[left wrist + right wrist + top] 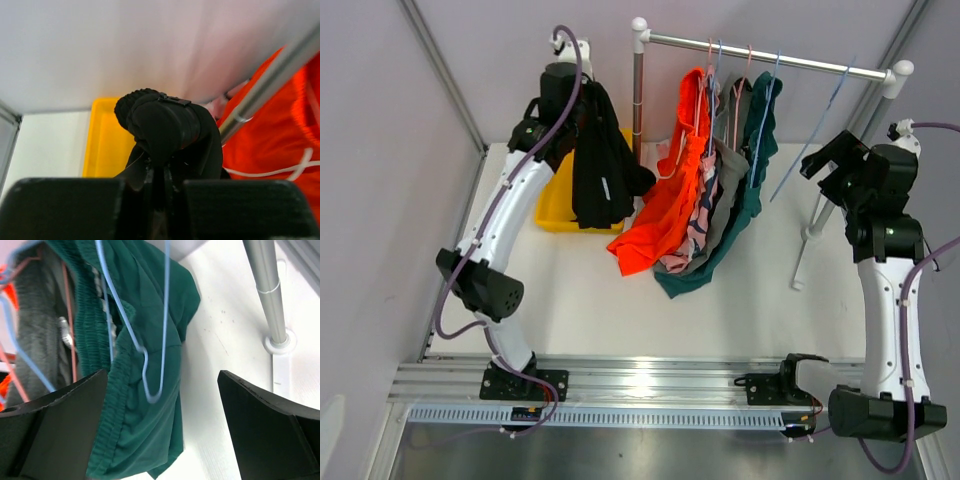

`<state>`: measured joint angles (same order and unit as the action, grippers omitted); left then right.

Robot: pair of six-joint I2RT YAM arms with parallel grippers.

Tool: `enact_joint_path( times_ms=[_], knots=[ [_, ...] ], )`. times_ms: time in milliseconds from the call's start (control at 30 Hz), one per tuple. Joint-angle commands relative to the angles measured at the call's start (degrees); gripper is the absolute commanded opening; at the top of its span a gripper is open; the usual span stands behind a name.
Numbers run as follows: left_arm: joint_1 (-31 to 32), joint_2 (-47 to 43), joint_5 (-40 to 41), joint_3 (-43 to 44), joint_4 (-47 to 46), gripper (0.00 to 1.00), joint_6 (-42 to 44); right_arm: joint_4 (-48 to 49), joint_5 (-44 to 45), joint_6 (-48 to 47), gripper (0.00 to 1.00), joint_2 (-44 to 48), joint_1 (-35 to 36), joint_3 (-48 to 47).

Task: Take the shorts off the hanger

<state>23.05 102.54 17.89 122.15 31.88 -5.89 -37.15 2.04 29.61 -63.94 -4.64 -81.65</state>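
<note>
Black shorts (601,165) hang from my left gripper (585,100) above the yellow bin (552,207). In the left wrist view the jaws (159,185) pinch a bunched fold of the black shorts (165,125). On the rack's rail (770,55), hangers carry orange shorts (665,215), pink patterned shorts (692,235), grey shorts (723,195) and teal shorts (745,185). My right gripper (830,165) is open to the right of them, near an empty blue hanger (810,140). In the right wrist view its jaws (162,375) stand wide apart, with the teal shorts (145,420) and a blue hanger (150,385) beyond them.
The rack's left post (638,95) stands beside the bin and shows in the left wrist view (270,85). Its right leg (810,235) slants down near my right arm, and its foot (280,345) rests on the white table. Grey walls close in at the left and back.
</note>
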Motion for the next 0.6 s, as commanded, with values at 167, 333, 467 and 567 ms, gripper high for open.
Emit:
enact_joint_path(
  times_ms=[167,333,467,567],
  knots=[
    [-1.1,0.4,3.7,-7.5,-3.8,0.99,-3.5,-2.5,0.9,-2.4,0.99,7.8,-0.3,-8.7],
    [-1.0,-5.8,0.4,-15.0,-1.9,0.99,-7.8,4.7,-9.2,1.1,1.00,9.4,-0.2,-10.7],
    [-0.8,-16.1,-4.1,-26.2,-4.5,0.99,-9.8,7.2,-14.3,4.0,0.99,5.9,-0.2,-13.4],
    [-0.4,-23.8,-6.2,-35.6,-4.3,0.99,-10.3,10.4,-16.3,5.3,0.98,2.7,0.4,-13.5]
  ],
)
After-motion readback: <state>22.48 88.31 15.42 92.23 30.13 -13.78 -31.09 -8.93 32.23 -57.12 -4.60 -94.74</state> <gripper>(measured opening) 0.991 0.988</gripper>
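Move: The left hand holds the black shorts by their top over the yellow bin, whose middle lies about 8 cm ahead, 4 cm to its left and 38 cm below. The rack's left post stands some 5 cm ahead and 9 cm to the right, with the orange garment about 16 cm right and 6 cm back. From the open right hand, the teal shorts hang roughly 12 cm ahead and 12 cm left; the emptied blue hanger is 6 cm ahead and 5 cm left, the right post 6 cm ahead and 7 cm right. The left hand drops about 7 cm over the yellow bin while its fingers spread wide and let go of the black shorts, then draws back and a little lower, its fingers tipping down some 15 degrees. Meanwhile the right hand, empty and already wide open, backs off from the emptied hanger and climbs about 16 cm, tilting its fingers upward some 25 degrees and turning slightly left as it rises. ##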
